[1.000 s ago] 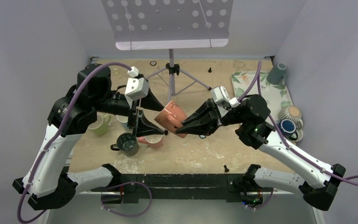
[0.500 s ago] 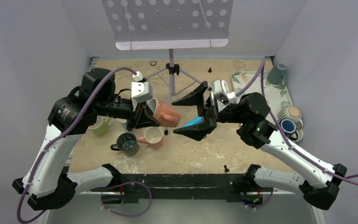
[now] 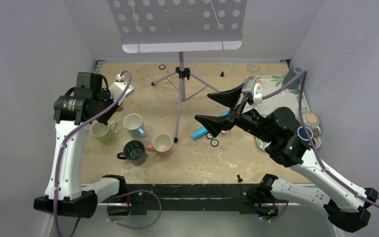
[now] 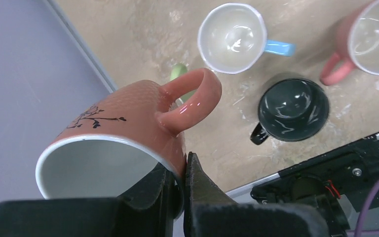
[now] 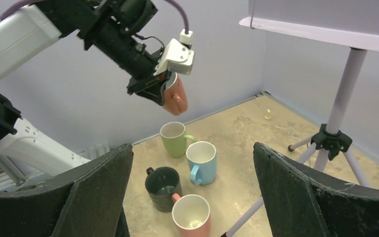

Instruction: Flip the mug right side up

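The mug [image 4: 128,123] is salmon pink with a black branch drawing and a white inside. My left gripper [image 4: 183,163] is shut on its rim beside the handle, one finger inside and one outside. In the right wrist view the mug [image 5: 175,96] hangs tilted in the air from the left gripper [image 5: 163,89], base lowest, high above the green mug. From above only a sliver of the mug [image 3: 119,105] shows under the left gripper [image 3: 116,98]. My right gripper [image 3: 203,107] stands wide open and empty over the table's middle, well right of the mug.
Standing upright on the table's left are a green mug [image 3: 102,132], a blue mug [image 3: 135,124], a black mug [image 3: 134,151] and a pink mug [image 3: 162,144]. A music stand [image 3: 180,74] stands in the middle. A blue object [image 3: 201,132] lies below the right gripper. A tray [image 3: 276,94] with cups is at the right.
The right gripper let go of the mug and drew back to the right, open. The left gripper shut on the rim and carried the mug left and away from the centre.
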Controlling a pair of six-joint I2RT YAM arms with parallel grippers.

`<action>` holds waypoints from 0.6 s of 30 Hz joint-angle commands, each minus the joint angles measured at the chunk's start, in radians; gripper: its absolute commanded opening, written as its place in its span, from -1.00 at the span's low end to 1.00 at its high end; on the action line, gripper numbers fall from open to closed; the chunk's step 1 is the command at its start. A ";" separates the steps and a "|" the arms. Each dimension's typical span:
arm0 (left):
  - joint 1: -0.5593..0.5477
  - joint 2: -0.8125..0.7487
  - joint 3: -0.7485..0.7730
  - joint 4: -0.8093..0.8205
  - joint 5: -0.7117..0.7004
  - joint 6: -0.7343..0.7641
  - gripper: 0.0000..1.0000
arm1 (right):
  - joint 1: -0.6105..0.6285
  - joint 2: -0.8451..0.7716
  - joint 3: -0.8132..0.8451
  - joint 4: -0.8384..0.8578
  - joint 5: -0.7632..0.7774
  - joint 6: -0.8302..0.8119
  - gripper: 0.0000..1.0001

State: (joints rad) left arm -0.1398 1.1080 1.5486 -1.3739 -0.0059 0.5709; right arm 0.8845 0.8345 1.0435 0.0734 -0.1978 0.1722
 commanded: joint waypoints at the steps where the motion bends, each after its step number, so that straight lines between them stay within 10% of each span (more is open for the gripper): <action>1: 0.196 0.128 0.032 0.141 0.045 0.120 -1.00 | 0.001 -0.005 -0.014 -0.012 0.051 -0.020 0.91; 18: 0.322 0.915 0.470 0.203 0.077 0.025 -1.00 | -0.004 -0.005 -0.038 -0.072 0.285 0.004 0.97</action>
State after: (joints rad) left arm 0.1764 1.9854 1.9606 -1.2003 0.0566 0.6174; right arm 0.8833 0.8337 1.0035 -0.0013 0.0139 0.1696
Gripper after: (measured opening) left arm 0.098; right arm 0.985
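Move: The coral mug is already in the left fingers, its mouth facing up. The free table spot for it lies roughly 21 cm ahead of the left hand, 10 cm left and 28 cm below. Around the way and some 24 cm lower stand the green mug, 6 cm ahead and 10 cm left; the blue mug, 8 cm ahead and 4 cm right; and the dark mug, 4 cm back and 5 cm right. From the right hand that spot is about 26 cm ahead, 46 cm left and 44 cm below. The coral mug, still pinched by its wall, is carried by the left hand forward some 20 cm past the green mug to the open table beyond, swinging left early on and sinking about 12 cm throughout; the wrist tips further down and turns counter-clockwise, about 15 degrees each. The empty, open right hand eases forward and down a few centimetres, turning clockwise. ##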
